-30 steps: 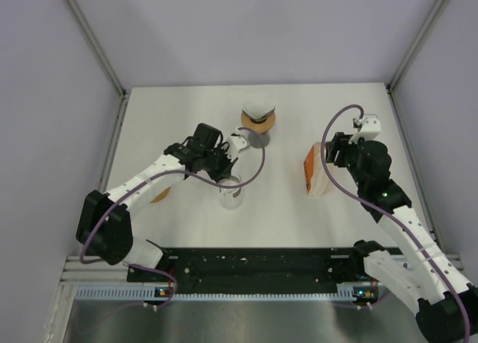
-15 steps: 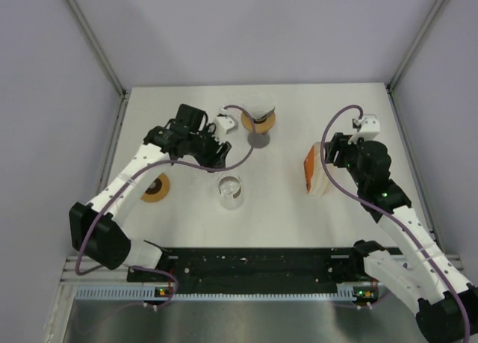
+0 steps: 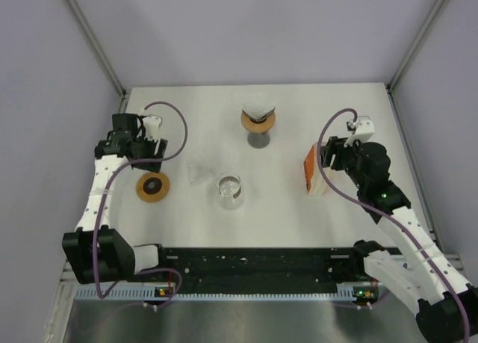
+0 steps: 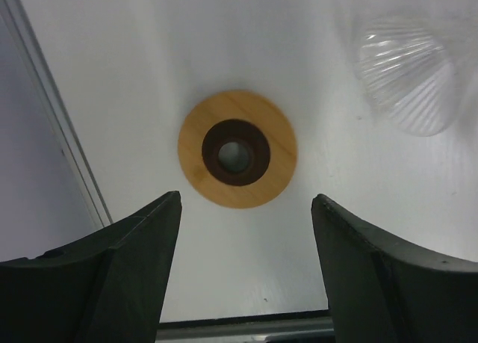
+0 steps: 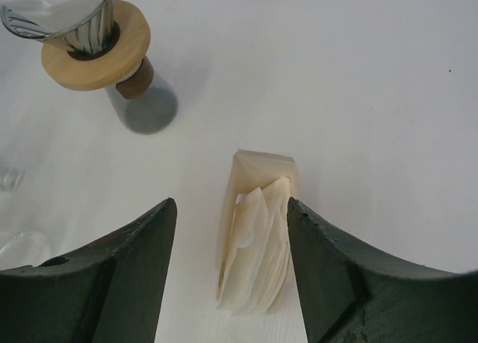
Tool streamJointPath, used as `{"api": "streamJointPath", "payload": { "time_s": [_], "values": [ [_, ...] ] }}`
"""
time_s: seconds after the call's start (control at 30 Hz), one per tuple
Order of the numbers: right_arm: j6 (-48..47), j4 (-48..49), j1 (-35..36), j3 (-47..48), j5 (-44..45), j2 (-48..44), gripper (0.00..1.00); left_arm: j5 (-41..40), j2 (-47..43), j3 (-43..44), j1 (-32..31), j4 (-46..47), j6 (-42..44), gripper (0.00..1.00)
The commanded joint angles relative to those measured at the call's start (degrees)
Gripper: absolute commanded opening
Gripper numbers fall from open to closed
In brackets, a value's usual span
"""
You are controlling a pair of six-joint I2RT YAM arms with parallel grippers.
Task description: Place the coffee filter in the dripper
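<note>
The glass dripper (image 3: 258, 116) with a wooden collar stands on its base at the back centre; it also shows at the top left of the right wrist view (image 5: 84, 28). A stack of cream coffee filters (image 5: 258, 246) stands in an upright holder, whose orange side (image 3: 311, 170) faces the top camera. My right gripper (image 5: 230, 205) is open and hovers above the stack, its fingers clear of the papers. My left gripper (image 4: 246, 201) is open and empty at the far left (image 3: 143, 158), just behind a wooden ring (image 4: 237, 158).
A clear ribbed cone (image 3: 200, 171) lies on its side left of centre, also seen in the left wrist view (image 4: 407, 81). A small glass cup (image 3: 230, 191) stands beside it. The wooden ring (image 3: 152, 187) lies flat near the left wall.
My left arm has swung from beside the dripper to the far left and its jaws have opened. The clear cone now shows on the table. The right arm has hardly moved.
</note>
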Motion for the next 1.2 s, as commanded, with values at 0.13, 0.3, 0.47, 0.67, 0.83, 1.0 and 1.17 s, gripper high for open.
{"api": "streamJointPath", "payload": {
  "time_s": [0.13,0.3,0.47,0.67,0.83,1.0,1.17],
  "values": [
    [-0.8,2.1,-0.5,-0.3,-4.2,-1.6,0.62,-10.4,7.5,-8.3,8.2,7.0,0.8,0.51],
    [-0.7,2.6,-0.5,-0.7,-4.2,-1.9,0.62,-10.3,11.3,-10.0,8.5,10.7,0.8,0.53],
    [-0.7,2.5,-0.5,-0.7,-4.2,-2.0,0.62,-11.7,16.4,-9.6,8.5,13.1,0.8,0.51],
    [-0.8,2.4,-0.4,-0.7,-4.1,-1.9,0.62,-11.1,20.1,-11.3,8.4,15.7,1.0,0.49],
    [-0.9,1.3,-0.4,0.0,-4.1,-1.9,0.62,-10.2,23.2,-12.3,8.4,17.7,0.7,0.43],
    [-0.7,-0.5,-0.4,1.2,-4.2,-2.6,0.62,-8.8,24.1,-13.4,8.5,18.0,1.7,0.0],
    [0.3,-3.2,-0.4,3.7,-7.1,-3.7,0.63,-6.2,18.8,-11.1,10.1,14.2,0.7,0.0]
  ]
}}
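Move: The flat wooden ring with the dark centre lies under my left hand, level with it fore and aft, about 6 cm to its left and 17 cm lower. To the hand's right, a clear dripper lies on its side some 12 cm off and 4 cm farther out, and the clear carafe stands about 22 cm off and 3 cm nearer me. From my right hand the ring is roughly 58 cm left, level, about 21 cm down. I take my empty left hand down about 15 cm onto the wooden ring, sweeping some 8 cm left early on, then sinking almost straight. The wrist tips the fingers some 20 degrees steeper and turns a little counter-clockwise while they half narrow; at the bottom they shut, pinching the left side of the ring's dark inner collar. ##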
